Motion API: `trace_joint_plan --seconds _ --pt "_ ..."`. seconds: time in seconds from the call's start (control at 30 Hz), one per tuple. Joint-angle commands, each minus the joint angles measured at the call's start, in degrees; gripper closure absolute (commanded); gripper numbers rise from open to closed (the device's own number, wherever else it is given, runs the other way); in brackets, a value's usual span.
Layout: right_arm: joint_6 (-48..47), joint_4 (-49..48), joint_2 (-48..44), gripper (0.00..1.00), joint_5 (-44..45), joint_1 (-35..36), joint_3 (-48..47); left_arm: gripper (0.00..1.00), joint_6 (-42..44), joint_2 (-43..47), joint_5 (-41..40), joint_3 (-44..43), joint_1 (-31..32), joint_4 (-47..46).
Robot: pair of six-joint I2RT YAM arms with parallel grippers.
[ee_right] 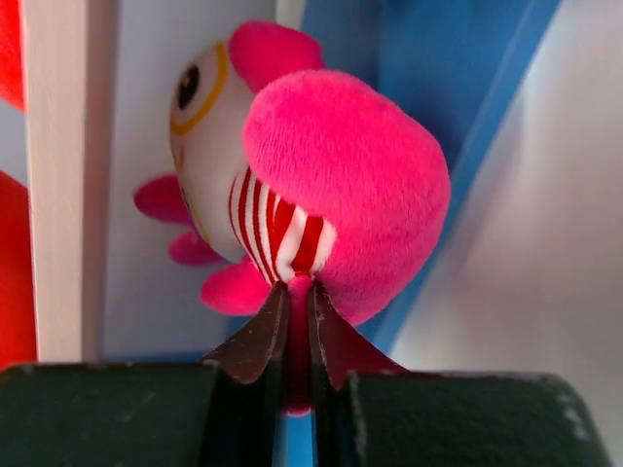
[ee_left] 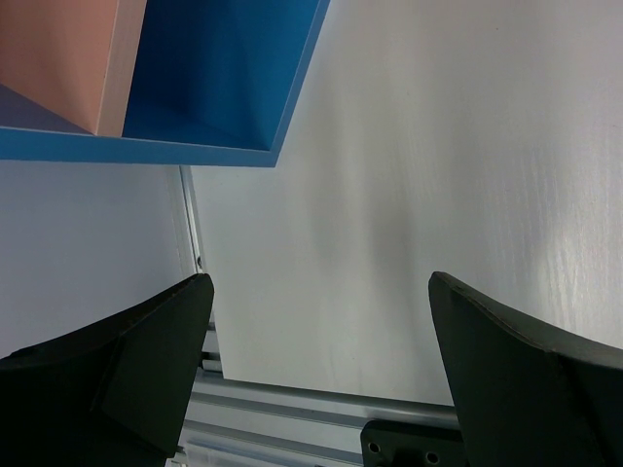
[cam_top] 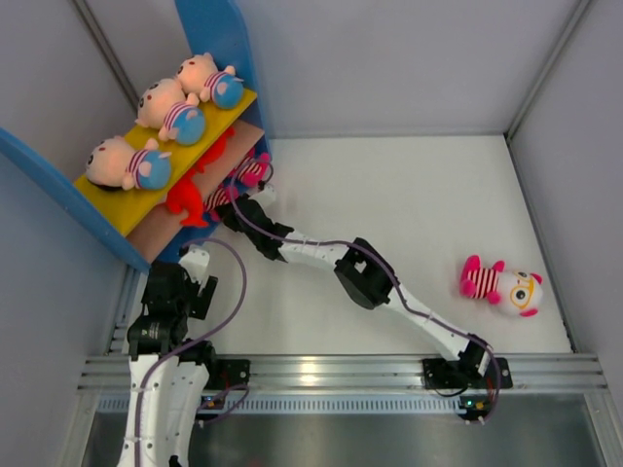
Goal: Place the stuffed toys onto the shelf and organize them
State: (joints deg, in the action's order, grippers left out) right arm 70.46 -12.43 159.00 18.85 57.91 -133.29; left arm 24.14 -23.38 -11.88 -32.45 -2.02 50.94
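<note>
The shelf (cam_top: pixel 115 209) stands at the far left with blue side panels. Three peach dolls (cam_top: pixel 170 109) lie in a row on its yellow upper board. Red creatures (cam_top: pixel 190 199) sit on the tan lower board. My right gripper (ee_right: pixel 297 292) is shut on the pink fabric of a white owl (ee_right: pixel 321 165), which hangs at the lower tier beside the right blue panel (ee_right: pixel 428 58). In the top view this owl (cam_top: pixel 255 170) shows at the shelf's right end. A second owl (cam_top: pixel 501 284) lies on the table at the right. My left gripper (ee_left: pixel 321 282) is open with nothing in it, near the shelf's front corner (ee_left: pixel 214 88).
Grey walls close in the white table (cam_top: pixel 409 195) on three sides. An aluminium rail (cam_top: pixel 341 372) runs along the near edge by both arm bases. The right arm (cam_top: pixel 365 277) stretches diagonally across the table toward the shelf.
</note>
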Motion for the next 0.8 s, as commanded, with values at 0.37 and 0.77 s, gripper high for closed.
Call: trace_joint_plan --seconds 0.37,0.77 --pt "2.23 -9.36 0.64 0.48 -2.93 0.19 0.02 0.02 -0.32 -0.18 -0.34 0.37 0.27 -3.30" --pt "-4.26 -16.32 -25.37 0.34 -12.43 -1.57 27.78 0.02 -0.23 -0.18 -0.43 0.37 -0.35 -3.30"
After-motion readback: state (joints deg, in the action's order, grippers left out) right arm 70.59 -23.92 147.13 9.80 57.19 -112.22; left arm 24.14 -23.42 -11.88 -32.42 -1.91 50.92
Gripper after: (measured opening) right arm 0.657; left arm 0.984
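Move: The pink striped toy, its leg already pinched in the right fingers, sits in the shelf's bottom compartment, its middle about 6 cm ahead of the right hand, 4 cm left and roughly level. The other pink toy lies some 10 cm ahead and 9 cm to the right in the same compartment; a red toy sits on the board above, 2 cm ahead, 7 cm left and 12 cm up. From the idle left hand the held toy is about 26 cm straight ahead, 4 cm lower. Push the right gripper just 1 or 2 cm farther forward into the bottom compartment while starting to open the fingers, and let go of the toy's leg. Dip slightly and draw back about 5 cm from the toy, easing right and rising some 3 cm at the end, with the fingers still spreading to about two-thirds open and the hand swinging gently counter-clockwise. ##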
